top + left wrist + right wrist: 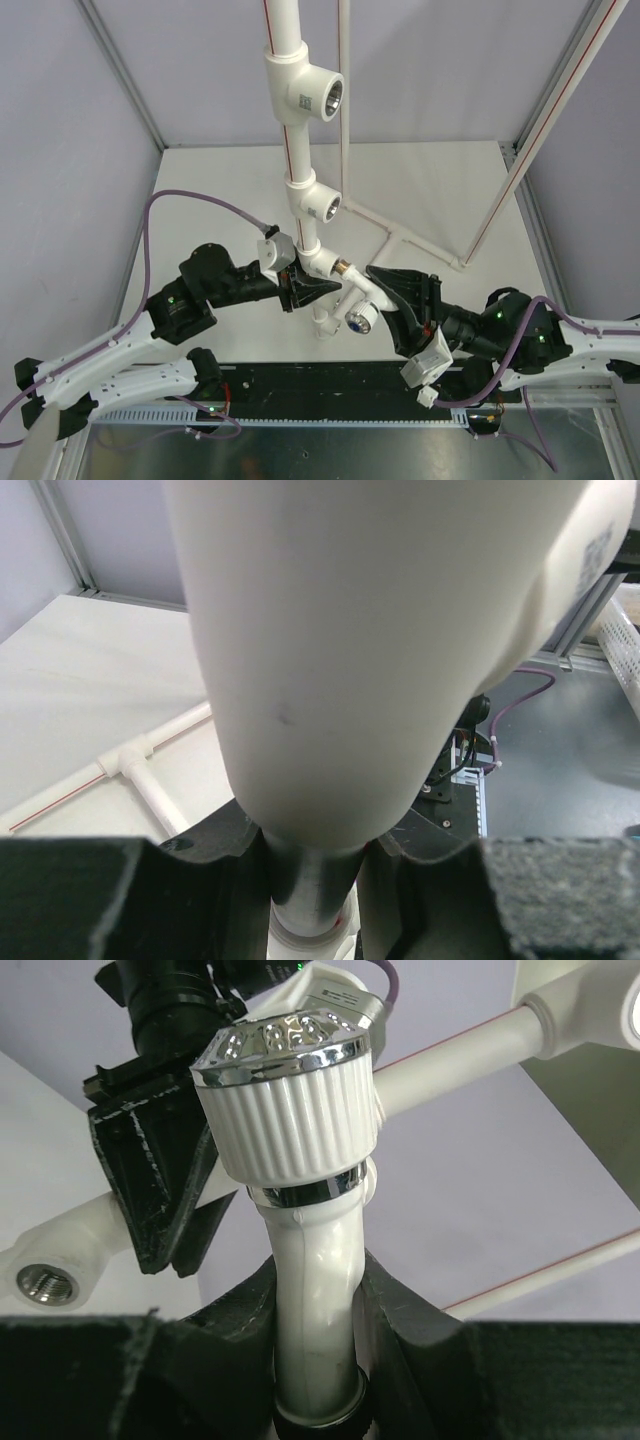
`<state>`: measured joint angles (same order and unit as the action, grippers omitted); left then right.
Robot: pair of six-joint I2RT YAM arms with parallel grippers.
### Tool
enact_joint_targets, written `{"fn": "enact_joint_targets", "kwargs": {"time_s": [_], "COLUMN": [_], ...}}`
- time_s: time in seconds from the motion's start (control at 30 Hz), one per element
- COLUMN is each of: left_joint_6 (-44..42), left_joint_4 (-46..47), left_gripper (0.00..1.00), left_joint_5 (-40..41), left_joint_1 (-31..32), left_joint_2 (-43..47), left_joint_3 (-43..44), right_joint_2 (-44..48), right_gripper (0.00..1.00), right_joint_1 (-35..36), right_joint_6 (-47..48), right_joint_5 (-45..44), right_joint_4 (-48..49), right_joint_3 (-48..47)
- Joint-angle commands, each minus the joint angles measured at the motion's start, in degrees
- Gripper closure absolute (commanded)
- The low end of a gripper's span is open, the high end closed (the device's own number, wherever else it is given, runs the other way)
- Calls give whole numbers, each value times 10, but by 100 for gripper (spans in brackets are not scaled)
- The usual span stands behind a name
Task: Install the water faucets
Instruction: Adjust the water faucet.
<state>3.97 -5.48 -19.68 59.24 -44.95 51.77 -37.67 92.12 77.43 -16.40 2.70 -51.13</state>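
A white water faucet (pixel 357 300) with a ribbed knob and shiny cap (pixel 285 1090) hangs above the table's middle. My right gripper (pixel 382 292) is shut on its body (pixel 315 1290), one jaw on each side. The faucet's brass end (pixel 345 268) sits at the mouth of the third tee socket (pixel 323 262) down on the long white pipe frame (pixel 296 165). My left gripper (pixel 300 288) is shut on that pipe just below the socket, and the pipe (pixel 310 880) fills its wrist view. I cannot tell how deep the thread sits.
Two upper tee sockets (pixel 326 97) (pixel 328 206) show open metal-threaded holes. Another tee socket (pixel 45 1282) appears low left in the right wrist view. A thin white pipe piece (pixel 400 238) lies on the white table. Metal cage posts (pixel 545 130) rise on the right. A black mat (pixel 330 385) lines the near edge.
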Motion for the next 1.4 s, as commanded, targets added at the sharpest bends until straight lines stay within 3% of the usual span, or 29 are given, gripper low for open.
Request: {"fn": "enact_joint_targets", "kwargs": {"time_s": [0.0,0.3,0.57,0.93,1.37], "left_joint_6": [82,79,122,122,120], "left_joint_4": [-18,-19,23,31,30], "left_gripper": [100,100,100,100,100], "left_joint_5": [-44,-31,-17,-76,-82], "left_joint_1": [12,12,-29,-70,-70], "left_joint_2": [8,6,12,-25,-25], "left_joint_3": [4,-1,-36,-10,-15], "right_joint_2": [3,9,55,56,69], "right_gripper": [100,100,100,100,100], "right_joint_1": [9,30,110,89,35], "right_joint_6": [-15,-62,-134,-173,-154], "right_joint_5": [5,-13,-117,-126,-89], "right_joint_4": [-1,-69,-116,34,84], "right_joint_3": [-26,-24,44,185,205]}}
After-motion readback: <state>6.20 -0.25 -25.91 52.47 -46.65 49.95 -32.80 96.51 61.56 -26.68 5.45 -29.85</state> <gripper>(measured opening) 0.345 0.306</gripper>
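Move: The faucet in the right gripper is at the upright pipe's third tee, counted from the top, roughly 13 cm to that hand's left, 7 cm ahead and level with it. The fourth tee is straight below that one, some 18 cm lower than the right hand, 13 cm left and 6 cm ahead. From the left hand, which grips the pipe between them, the fourth tee is about 11 cm straight below and the third 7 cm straight above. The faucet, still pinched in the right gripper, is carried down from the third tee towards the socket of the fourth, about 17 cm, swinging back a little on the way, then easing forward and up 1–2 cm. The right wrist tips it downward some 15 degrees. The left hand keeps its grip on the pipe and moves it about 2 cm forward. ##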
